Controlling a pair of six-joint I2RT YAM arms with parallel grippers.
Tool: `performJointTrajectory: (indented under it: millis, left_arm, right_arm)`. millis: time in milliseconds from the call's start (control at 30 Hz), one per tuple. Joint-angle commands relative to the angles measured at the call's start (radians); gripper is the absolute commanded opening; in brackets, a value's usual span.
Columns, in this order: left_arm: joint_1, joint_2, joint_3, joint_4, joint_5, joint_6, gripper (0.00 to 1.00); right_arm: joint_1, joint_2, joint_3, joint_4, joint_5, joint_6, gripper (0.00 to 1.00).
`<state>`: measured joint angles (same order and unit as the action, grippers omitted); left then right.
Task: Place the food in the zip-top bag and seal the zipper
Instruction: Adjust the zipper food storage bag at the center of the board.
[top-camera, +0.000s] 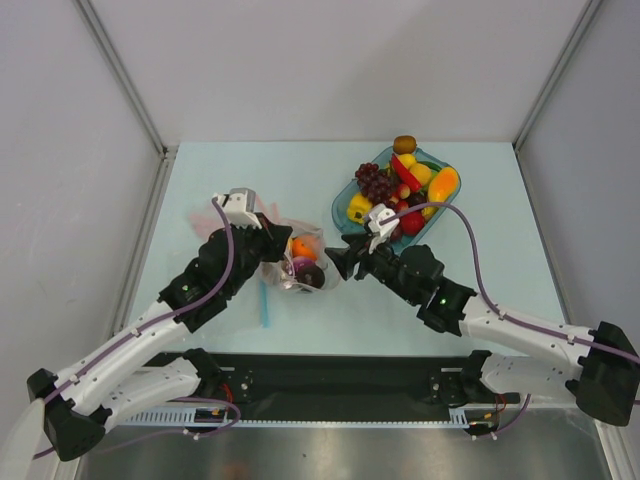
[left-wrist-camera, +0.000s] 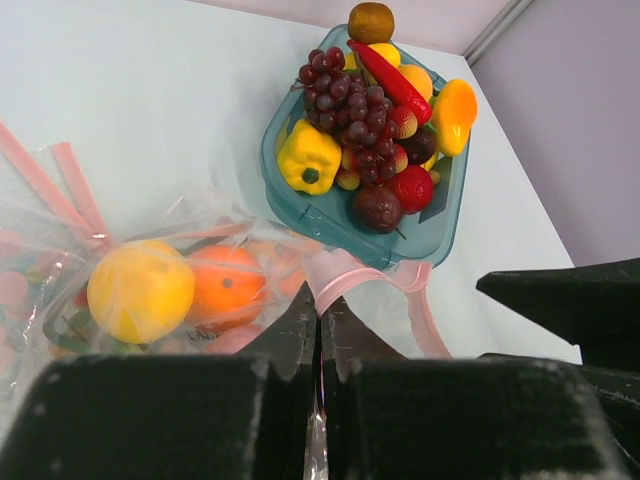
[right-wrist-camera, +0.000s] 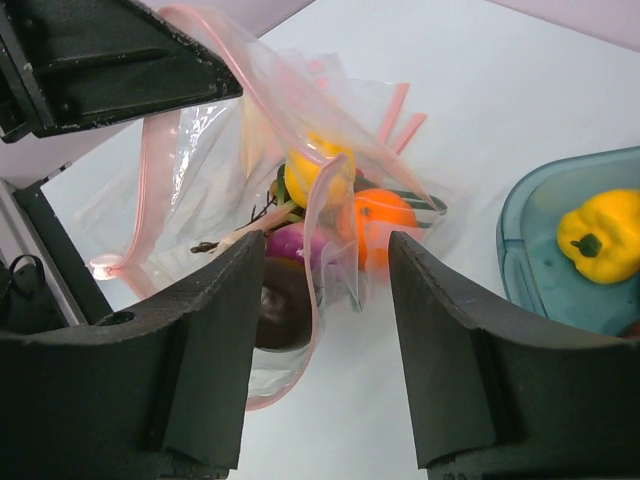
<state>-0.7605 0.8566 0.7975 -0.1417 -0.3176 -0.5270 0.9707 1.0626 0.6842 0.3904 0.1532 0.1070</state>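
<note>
The clear zip-top bag (top-camera: 300, 262) lies mid-table with food inside: a yellow lemon (left-wrist-camera: 140, 290), an orange (left-wrist-camera: 225, 283), a purple piece (right-wrist-camera: 295, 245) and a dark round fruit (right-wrist-camera: 280, 305). My left gripper (left-wrist-camera: 320, 315) is shut on the pink zipper (left-wrist-camera: 350, 275) at the bag's mouth and holds that edge up. My right gripper (right-wrist-camera: 327, 270) stands open at the bag's right side. The other stretch of the zipper (right-wrist-camera: 313, 331) hangs between its two fingers, nearer the left one and touching neither. In the top view the right gripper (top-camera: 335, 262) sits just right of the bag.
A teal tray (top-camera: 340, 205) at the back right holds more toy produce: grapes, a yellow pepper (right-wrist-camera: 595, 245), a red chilli and others. A short light-blue strip (top-camera: 265, 300) lies on the table in front of the bag. Grey walls close in the left, right and far sides.
</note>
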Motion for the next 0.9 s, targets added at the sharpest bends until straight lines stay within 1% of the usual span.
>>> performJointTrajectory:
  millis: [0, 67, 167, 400, 500, 600, 700, 733, 767, 867]
  left_arm:
    - [0.006, -0.004, 0.000, 0.056, 0.009, -0.018, 0.03]
    - [0.006, -0.002, -0.001, 0.060, 0.015, -0.018, 0.03]
    - [0.006, 0.005, 0.000, 0.065, 0.026, -0.015, 0.03]
    - [0.006, 0.015, 0.005, 0.071, 0.052, -0.010, 0.02]
    - [0.006, 0.016, 0.003, 0.079, 0.063, -0.007, 0.02]
    - [0.006, 0.021, 0.002, 0.080, 0.071, -0.005, 0.02]
    - [0.006, 0.022, 0.005, 0.082, 0.086, -0.002, 0.01]
    - [0.007, 0.024, 0.003, 0.086, 0.091, -0.001, 0.01]
    - [0.006, 0.027, 0.003, 0.091, 0.095, 0.004, 0.01]
    - [0.006, 0.032, 0.005, 0.103, 0.144, 0.015, 0.02]
  right_arm:
    - [0.013, 0.016, 0.024, 0.038, -0.031, -0.029, 0.56]
    - [0.013, 0.030, 0.032, 0.022, -0.027, -0.039, 0.53]
    - [0.013, 0.034, 0.025, 0.036, -0.062, -0.041, 0.48]
    - [0.017, 0.071, 0.046, 0.022, -0.058, -0.044, 0.46]
    - [0.019, 0.089, 0.057, 0.013, -0.047, -0.038, 0.43]
    - [0.019, 0.112, 0.075, -0.015, -0.021, -0.033, 0.33]
    - [0.019, 0.123, 0.087, -0.027, -0.020, -0.030, 0.17]
    - [0.019, 0.123, 0.095, -0.030, -0.014, -0.026, 0.06]
    - [0.019, 0.123, 0.097, -0.036, -0.006, -0.020, 0.01]
    - [0.017, 0.102, 0.095, -0.039, 0.026, -0.003, 0.00]
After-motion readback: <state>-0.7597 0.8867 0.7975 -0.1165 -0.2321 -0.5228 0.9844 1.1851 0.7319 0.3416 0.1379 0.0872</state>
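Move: Just below my half-open right fingers stands the bag's pink zipper rim, about 1 cm ahead, 3 cm to the left and 3 cm down. Beyond it, some 10 cm down inside the bag, are the orange, 7 cm ahead and 8 cm left, and the purple onion, 4 cm ahead and 7 cm left. For my left hand, already pinching another stretch of rim, that free part is about 6 cm right, 2 cm back and 3 cm lower. I sink my right hand about 3.5 cm and ease it 2 cm left, rolling the wrist slightly, so the rim sits between its fingers, then shut them fully and pinch the zipper edge. My left hand keeps its own pinch on the rim and drifts under 2 cm right, towards the right hand, turning some 5 degrees clockwise. ##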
